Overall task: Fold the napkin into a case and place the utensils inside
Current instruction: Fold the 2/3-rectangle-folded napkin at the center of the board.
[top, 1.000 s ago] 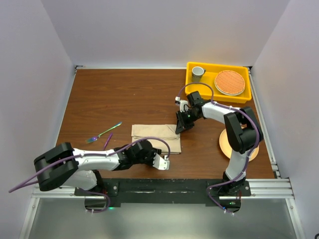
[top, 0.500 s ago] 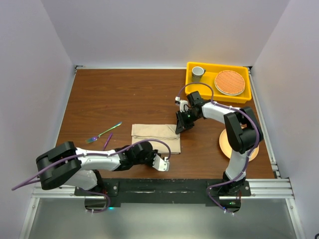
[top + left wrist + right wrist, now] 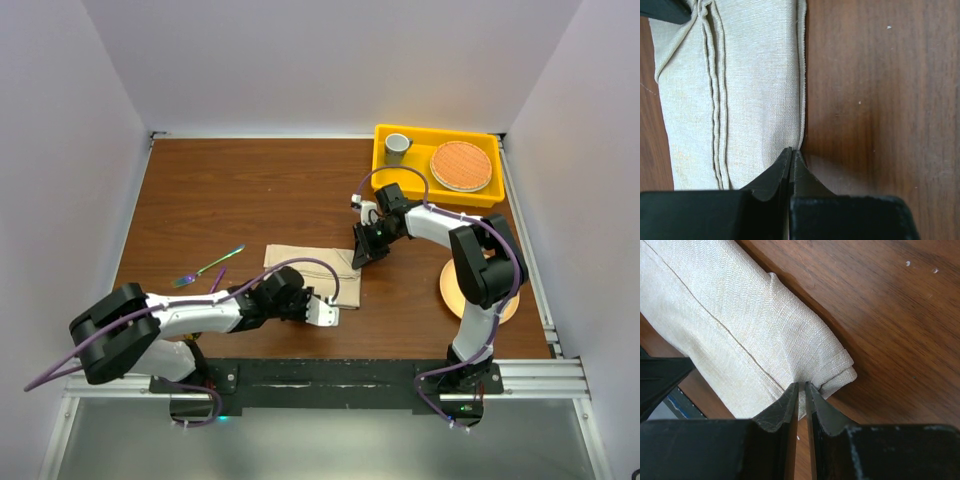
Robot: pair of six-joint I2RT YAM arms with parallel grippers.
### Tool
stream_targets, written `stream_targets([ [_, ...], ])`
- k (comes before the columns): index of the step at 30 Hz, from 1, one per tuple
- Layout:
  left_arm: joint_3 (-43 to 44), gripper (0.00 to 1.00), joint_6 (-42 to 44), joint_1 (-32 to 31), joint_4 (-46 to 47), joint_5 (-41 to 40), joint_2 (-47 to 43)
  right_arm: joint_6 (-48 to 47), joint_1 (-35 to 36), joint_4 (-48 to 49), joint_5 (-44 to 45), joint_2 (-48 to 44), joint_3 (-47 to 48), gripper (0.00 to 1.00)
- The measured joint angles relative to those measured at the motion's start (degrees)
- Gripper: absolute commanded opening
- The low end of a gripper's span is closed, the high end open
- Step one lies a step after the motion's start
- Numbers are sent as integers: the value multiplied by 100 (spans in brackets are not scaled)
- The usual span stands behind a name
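The beige napkin (image 3: 310, 268) lies folded into a long strip on the table (image 3: 250, 190), with several layered hems showing along the napkin (image 3: 740, 90) in the left wrist view. My left gripper (image 3: 333, 305) has its jaws pressed together at the strip's near hem, the left gripper (image 3: 791, 150) pinching the cloth edge. My right gripper (image 3: 359, 256) is shut on the far right corner, and the napkin (image 3: 740, 325) puckers at the right gripper (image 3: 801, 385). The fork (image 3: 208, 266) and a second purple utensil (image 3: 217, 280) lie left of the cloth.
A yellow bin (image 3: 384, 160) at the back right holds a grey cup (image 3: 398, 147) and a woven orange plate (image 3: 461, 166). A peach plate (image 3: 446, 283) lies under the right arm. White walls close in the table on three sides.
My left gripper moved forward to the napkin's near edge and shut there. The right gripper kept its hold on the corner and did not move.
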Motion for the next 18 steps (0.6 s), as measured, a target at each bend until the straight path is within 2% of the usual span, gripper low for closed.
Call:
stream_targets([
  [9,136,0,-13,201,-332,350,-63,2,0,9,-2,0,-2,17],
  [18,927,0,-144,627,-723,822,-120,2,0,11,0,0,-4,17],
])
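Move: The left fingers already pinch the middle of the napkin's near edge. From them the far edge lies about 14 cm straight ahead, and the seam where the flaps meet about 7 cm ahead, both a centimetre below. The right fingertips are some 10 cm ahead and 8 cm to the right; the near right corner is level, about 9 cm to the right. From the right hand the far edge's middle is 4 cm ahead, 8 cm left. Keeping its pinch on the napkin's near edge, the left hand barely stirs at first, then lifts with gathering speed, about 5 cm up, while easing some 2.5 cm forward towards the seam and a little to the right, its wrist tilting only slightly. The right hand stays motionless, fingertips still on the napkin's right end. ##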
